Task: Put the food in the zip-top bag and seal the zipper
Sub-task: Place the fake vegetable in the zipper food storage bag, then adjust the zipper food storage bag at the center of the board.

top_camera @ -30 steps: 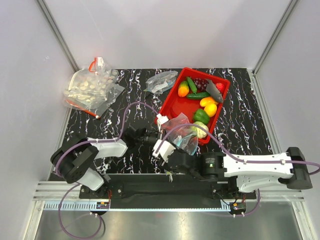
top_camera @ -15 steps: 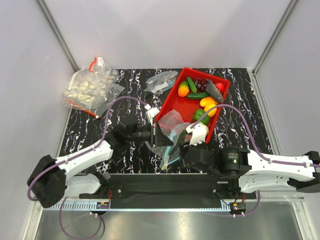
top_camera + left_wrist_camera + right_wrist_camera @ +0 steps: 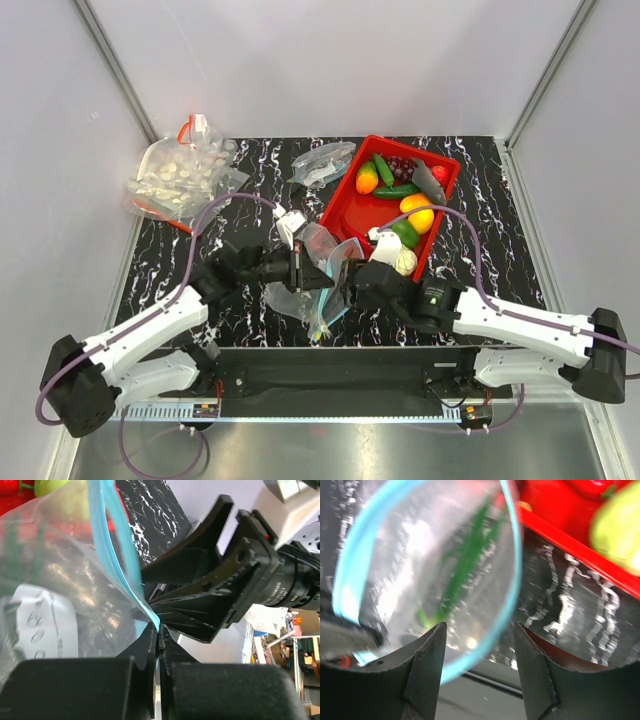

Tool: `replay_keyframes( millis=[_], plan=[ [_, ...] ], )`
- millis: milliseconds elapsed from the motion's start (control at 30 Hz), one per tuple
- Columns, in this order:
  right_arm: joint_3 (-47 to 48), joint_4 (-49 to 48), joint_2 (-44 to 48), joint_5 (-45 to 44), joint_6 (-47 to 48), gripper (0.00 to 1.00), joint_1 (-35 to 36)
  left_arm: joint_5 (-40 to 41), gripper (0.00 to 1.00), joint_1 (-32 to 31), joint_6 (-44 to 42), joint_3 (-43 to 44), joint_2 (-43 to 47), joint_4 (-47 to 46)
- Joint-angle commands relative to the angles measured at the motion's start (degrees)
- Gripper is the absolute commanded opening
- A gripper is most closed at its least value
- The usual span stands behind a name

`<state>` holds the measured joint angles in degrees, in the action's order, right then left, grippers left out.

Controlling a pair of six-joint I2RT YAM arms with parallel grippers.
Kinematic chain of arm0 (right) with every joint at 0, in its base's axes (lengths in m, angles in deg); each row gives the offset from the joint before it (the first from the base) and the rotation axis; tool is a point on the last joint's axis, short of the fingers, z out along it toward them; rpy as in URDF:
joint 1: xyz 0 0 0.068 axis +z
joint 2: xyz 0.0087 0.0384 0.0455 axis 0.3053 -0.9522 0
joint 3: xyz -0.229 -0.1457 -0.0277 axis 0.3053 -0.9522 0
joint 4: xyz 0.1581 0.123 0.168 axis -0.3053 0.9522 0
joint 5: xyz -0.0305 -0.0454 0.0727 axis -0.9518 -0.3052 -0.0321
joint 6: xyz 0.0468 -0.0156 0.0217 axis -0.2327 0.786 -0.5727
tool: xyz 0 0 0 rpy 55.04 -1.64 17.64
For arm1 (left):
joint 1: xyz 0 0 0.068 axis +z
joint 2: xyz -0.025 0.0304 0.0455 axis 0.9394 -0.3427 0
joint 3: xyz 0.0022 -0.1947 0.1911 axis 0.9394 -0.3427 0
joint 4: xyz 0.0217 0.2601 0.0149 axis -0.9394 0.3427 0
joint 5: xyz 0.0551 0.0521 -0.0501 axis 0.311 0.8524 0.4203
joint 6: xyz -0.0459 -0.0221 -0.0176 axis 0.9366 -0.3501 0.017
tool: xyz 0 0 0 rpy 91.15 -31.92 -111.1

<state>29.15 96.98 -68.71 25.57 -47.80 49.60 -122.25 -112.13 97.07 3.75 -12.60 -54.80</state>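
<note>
The clear zip-top bag (image 3: 312, 262) hangs between both grippers, left of the red tray (image 3: 345, 205). My left gripper (image 3: 300, 272) (image 3: 160, 630) is shut on the teal zipper (image 3: 115, 545) at one corner of the mouth. My right gripper (image 3: 347, 285) (image 3: 480, 645) is open and faces the gaping mouth, whose zipper (image 3: 514, 575) loops between its fingers without being pinched. A green streak shows through the plastic; what it is I cannot tell. The food lies in the tray: a green bell pepper (image 3: 405, 232) and a lime-green fruit (image 3: 619, 527) among other pieces.
A clear bag of white round pieces (image 3: 180, 178) lies at the far left, and a crumpled clear bag (image 3: 322, 162) at the tray's far corner. White walls with metal posts close in the black marbled table (image 3: 480, 250).
The left arm has stretched out, and the bag it holds has shifted left, off the tray's near edge. The right arm has swung round to face the bag's mouth.
</note>
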Motion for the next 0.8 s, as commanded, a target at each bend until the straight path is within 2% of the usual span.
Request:
replay_keyframes(
  millis=[0,67,100,200,233,400,467,533,600,633,667,767],
  plan=[
    [0.19,-9.85,-1.66,3.81,0.71,0.61,-1.28,1.15,0.00,0.16,-1.62,1.39,2.55,-0.14],
    [-0.24,-11.25,-2.45,4.51,0.09,0.59,-1.63,1.15,0.00,0.16,-1.80,1.39,2.82,1.44],
    [-0.33,-11.44,-2.97,5.12,-0.26,0.54,-2.50,1.41,0.00,0.16,-1.80,1.39,3.34,1.61],
    [-0.33,-11.00,-4.38,6.44,-1.67,0.49,-3.13,3.08,0.00,0.42,-2.32,1.82,4.57,2.66],
    [-0.25,-10.91,-4.65,6.36,-1.76,0.39,-3.21,3.61,0.00,0.51,-3.02,2.17,5.01,3.28],
    [4.57,-5.39,-4.65,4.25,-0.62,0.13,-3.30,11.69,0.00,2.44,-6.36,7.18,4.67,15.13],
    [11.85,0.47,-6.92,2.41,2.18,0.00,-3.48,14.49,0.00,3.94,-7.68,11.03,4.49,20.82],
    [21.57,3.58,-10.86,2.14,5.61,0.00,-3.39,17.57,0.00,4.47,-9.26,15.34,3.53,29.07],
    [28.63,6.31,-14.12,3.80,10.44,0.00,-3.48,23.28,0.00,4.38,-11.19,23.59,1.34,36.12],
    [35.28,6.66,-17.53,7.20,12.29,0.00,-3.48,26.35,0.00,4.38,-12.42,26.49,0.63,43.64],
    [38.39,7.45,-19.22,9.06,14.74,0.00,-3.39,32.56,0.00,4.47,-13.13,31.05,0.10,47.02],
    [48.16,10.43,-25.38,14.17,17.74,0.00,-3.48,41.91,0.00,4.55,-14.19,33.64,1.49,53.90]
  ],
)
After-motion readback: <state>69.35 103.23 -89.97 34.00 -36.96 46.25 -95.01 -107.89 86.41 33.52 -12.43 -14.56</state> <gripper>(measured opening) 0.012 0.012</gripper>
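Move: The near side of the bag's blue zipper rim stands open just in front of my right fingers, about 1 cm ahead, 3 cm left and 1 cm down. From the same hand the green stalks inside the bag lie some 6 cm ahead, 3 cm left and 8 cm lower, and the cabbage about 4 cm ahead, 13 cm right and 8 cm below. From my left hand, still pinching the other rim, that near side lies roughly 3 cm ahead, 3 cm right and 5 cm lower. I slide my open right hand some 3 cm left and a little forward onto the free zipper rim and close the fingers on it. Then I lift it fast, about 14 cm up while carrying left and slightly forward. My left hand keeps its pinch on the opposite rim, swings left, up and forward, and turns some 30 degrees, mostly counter-clockwise. ##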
